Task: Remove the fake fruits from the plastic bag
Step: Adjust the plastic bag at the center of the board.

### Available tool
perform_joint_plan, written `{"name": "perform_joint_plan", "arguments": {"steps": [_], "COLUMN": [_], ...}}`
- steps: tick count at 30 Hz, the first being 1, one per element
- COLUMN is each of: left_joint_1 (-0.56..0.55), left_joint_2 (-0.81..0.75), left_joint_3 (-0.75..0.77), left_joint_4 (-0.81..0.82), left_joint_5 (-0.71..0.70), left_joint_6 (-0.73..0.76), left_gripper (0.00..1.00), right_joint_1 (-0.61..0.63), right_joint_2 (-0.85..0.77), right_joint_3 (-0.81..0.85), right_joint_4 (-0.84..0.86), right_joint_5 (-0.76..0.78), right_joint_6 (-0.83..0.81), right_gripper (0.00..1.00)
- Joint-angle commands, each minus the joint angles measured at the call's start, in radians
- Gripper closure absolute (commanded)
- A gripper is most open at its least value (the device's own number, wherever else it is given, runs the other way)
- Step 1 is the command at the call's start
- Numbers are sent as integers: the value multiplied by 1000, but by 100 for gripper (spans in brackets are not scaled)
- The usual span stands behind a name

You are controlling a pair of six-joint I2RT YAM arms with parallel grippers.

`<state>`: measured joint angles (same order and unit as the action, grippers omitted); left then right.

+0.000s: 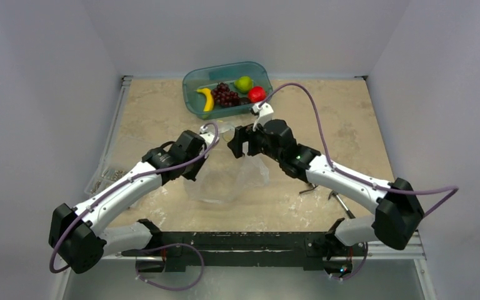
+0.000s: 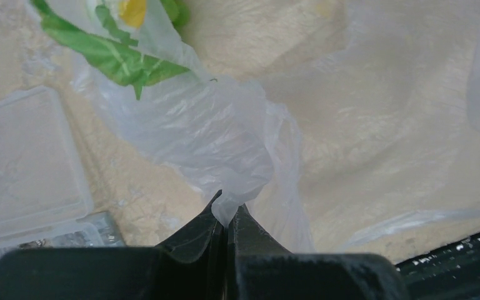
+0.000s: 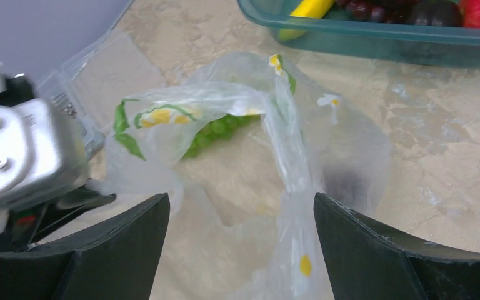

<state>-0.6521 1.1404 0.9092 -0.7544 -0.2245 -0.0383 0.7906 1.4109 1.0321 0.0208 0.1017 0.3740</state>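
The clear plastic bag lies crumpled on the table between the two arms. My left gripper is shut on a whitish fold of the plastic bag and holds its edge up. My right gripper hovers open over the bag's mouth, with a strip of bag film beside its right finger and nothing between its jaws. A green grape bunch shows through the film inside the bag. A yellow banana, purple grapes and a green apple lie in the teal tub.
The teal tub stands at the back centre and also holds a red round fruit. A flat clear box of metal parts sits at the table's left edge. Metal tools lie under the right arm.
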Motion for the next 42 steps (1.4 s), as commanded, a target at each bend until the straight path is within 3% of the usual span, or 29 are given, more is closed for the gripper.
{"name": "perform_joint_plan", "arguments": {"steps": [1,4,7,10,15,18,20,23,29,36,42], "left_joint_1": [-10,-14,-14,-16,-17,-28,-82,-157,-167,-201,-282], "left_joint_2": [28,8,-49,-151,-254,-250,-247,-194,-192,-104,25], "left_joint_3": [50,57,32,-51,-180,-280,-347,-377,-403,-454,-385], "left_joint_4": [-20,-53,-113,-122,5,169,315,359,337,386,362], "left_joint_5": [196,300,387,355,532,669,688,673,589,641,593], "left_joint_6": [24,-11,-112,-301,-582,-708,-777,-801,-821,-843,-802], "left_gripper": [100,100,100,100,100,100,100,100,100,100,100], "right_joint_1": [0,0,0,-1,-1,0,1,2,1,2,0], "right_joint_2": [-137,-189,-206,-223,-251,-271,-290,-324,-387,-380,-342], "right_joint_3": [-144,-191,-157,-164,-233,-265,-267,-261,-277,-302,-309], "right_joint_4": [192,210,98,81,195,221,186,120,102,135,160], "right_joint_5": [-27,23,155,182,49,-22,-3,69,191,183,194], "right_joint_6": [4,42,105,133,81,63,50,42,57,81,76], "right_gripper": [17,18,18,18,20,20,20,19,18,19,18]}}
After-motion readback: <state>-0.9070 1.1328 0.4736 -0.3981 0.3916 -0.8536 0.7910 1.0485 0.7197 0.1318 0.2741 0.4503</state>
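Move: The plastic bag, its left rim already pinched in the shut left fingers, has its middle about 4 cm ahead of that hand, 13 to its right and 10 below; inside it the green grapes lie some 12 ahead and 4 right. The board's near edge is about 17 back and 10 right, and the parts case is level, 20 left. From the open, empty right hand the bag's middle is roughly 4 cm back, 4 left and 20 below. The bag's pinched rim is pulled back towards the board's near edge by the left hand, about 17 cm, and some 10 cm to the right, first nearly level, then sinking 8 or 9 cm with a brief pause on the way; the wrist tips down about 45 degrees as its left side sinks, fingers still shut. The right hand, staying open, draws off about 7 cm to the right and slightly back. ##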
